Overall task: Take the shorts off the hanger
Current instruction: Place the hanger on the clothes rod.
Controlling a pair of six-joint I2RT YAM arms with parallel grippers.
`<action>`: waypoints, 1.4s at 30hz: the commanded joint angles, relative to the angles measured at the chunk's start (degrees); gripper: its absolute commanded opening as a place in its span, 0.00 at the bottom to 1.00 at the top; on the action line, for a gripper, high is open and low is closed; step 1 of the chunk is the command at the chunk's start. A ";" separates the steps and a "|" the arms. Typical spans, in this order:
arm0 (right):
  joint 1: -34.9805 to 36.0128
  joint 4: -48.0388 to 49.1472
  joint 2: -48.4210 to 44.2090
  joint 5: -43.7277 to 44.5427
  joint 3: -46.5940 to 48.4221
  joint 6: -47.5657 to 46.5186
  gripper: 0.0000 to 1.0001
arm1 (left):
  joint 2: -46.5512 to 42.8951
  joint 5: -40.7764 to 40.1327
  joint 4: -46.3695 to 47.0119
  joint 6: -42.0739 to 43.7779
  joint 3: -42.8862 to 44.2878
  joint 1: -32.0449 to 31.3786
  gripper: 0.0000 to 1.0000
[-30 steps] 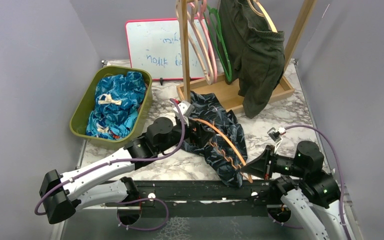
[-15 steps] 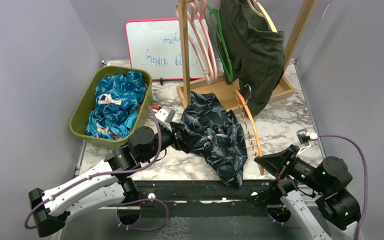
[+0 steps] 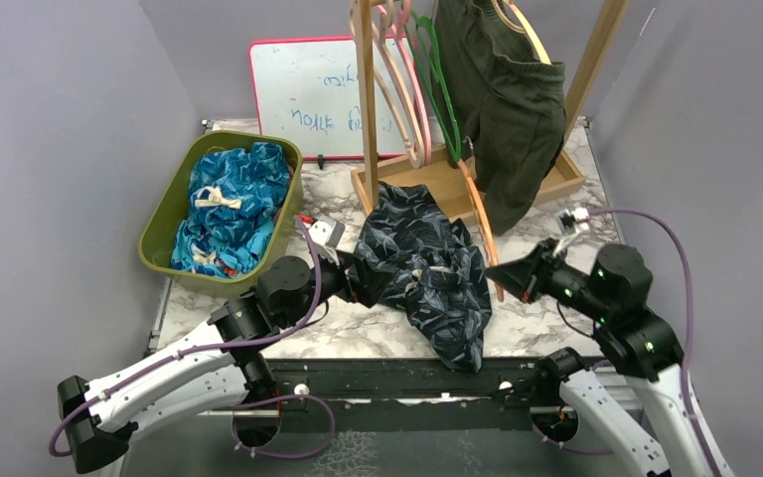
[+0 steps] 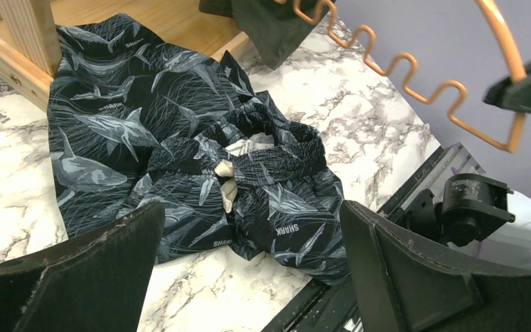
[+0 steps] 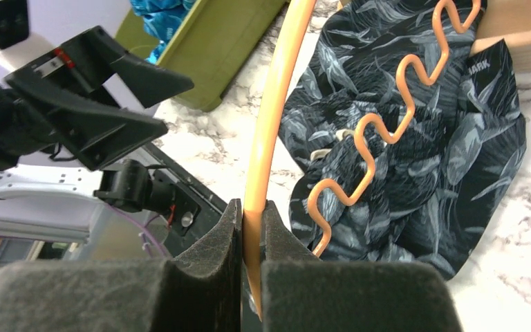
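Observation:
The dark navy print shorts (image 3: 422, 270) lie crumpled on the marble table, off any hanger; they also show as shorts (image 4: 180, 152) and shorts (image 5: 415, 138) in the wrist views. My left gripper (image 3: 353, 273) stands wide open at their left edge, nothing between its fingers, the gripper (image 4: 252, 207) just short of the cloth. My right gripper (image 3: 505, 276) is shut on the bare orange hanger (image 3: 482, 231), gripper (image 5: 252, 214) pinching the hanger (image 5: 263, 131) at one end, above the shorts' right side. Dark olive shorts (image 3: 507, 99) hang on the rack.
A green bin (image 3: 159, 224) at the left holds blue print shorts (image 3: 228, 204). The wooden rack (image 3: 457, 184) stands behind, with empty pink and green hangers (image 3: 412, 79). A whiteboard (image 3: 298, 94) leans on the back wall. Grey walls close both sides.
The orange hanger has come out of the navy shorts, which lie crumpled on the table. My right arm carried the hanger back towards the rack. My left gripper opened and drew back left.

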 commanded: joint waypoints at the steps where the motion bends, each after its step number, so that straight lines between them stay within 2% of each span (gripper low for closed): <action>1: 0.27 13.45 7.84 -0.87 4.23 -4.69 0.02 | -1.12 -0.59 -0.58 -1.73 -0.90 -0.07 0.99; 8: 0.28 17.46 18.32 1.38 11.23 -6.69 0.02 | -1.47 -0.62 -1.25 -1.94 -2.36 -0.09 0.99; 15: 0.28 18.28 21.95 5.18 14.98 -7.21 0.02 | -1.64 -0.66 -1.36 -2.08 -2.99 -0.07 0.99; 19: 0.22 20.57 23.11 3.95 16.60 -7.74 0.02 | -1.58 -0.66 -1.17 -2.07 -3.30 -0.11 0.99; 30: 0.28 18.80 34.22 5.45 33.29 -6.78 0.02 | 0.98 0.47 0.10 -2.76 -4.16 -0.07 0.99; 42: 0.18 19.86 47.02 3.04 47.38 -7.58 0.02 | 2.45 0.75 0.89 -2.82 -4.15 -0.10 0.99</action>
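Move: The free stretch of the clothes rod for the orange hanger in the right hand lies some 38 cm ahead, 8 cm left and 28 cm higher. From this hand, the green hanger is 36 cm out and 12 left, the dark green shorts 36 out and 3 right. The black shark shorts lie 12 cm ahead of the left hand, 10 right and 18 below, the basket 25 ahead and 36 left. Right hand carries the gripped hanger about 17 cm forward and up towards the rod; left, open, sinks 5 cm. ##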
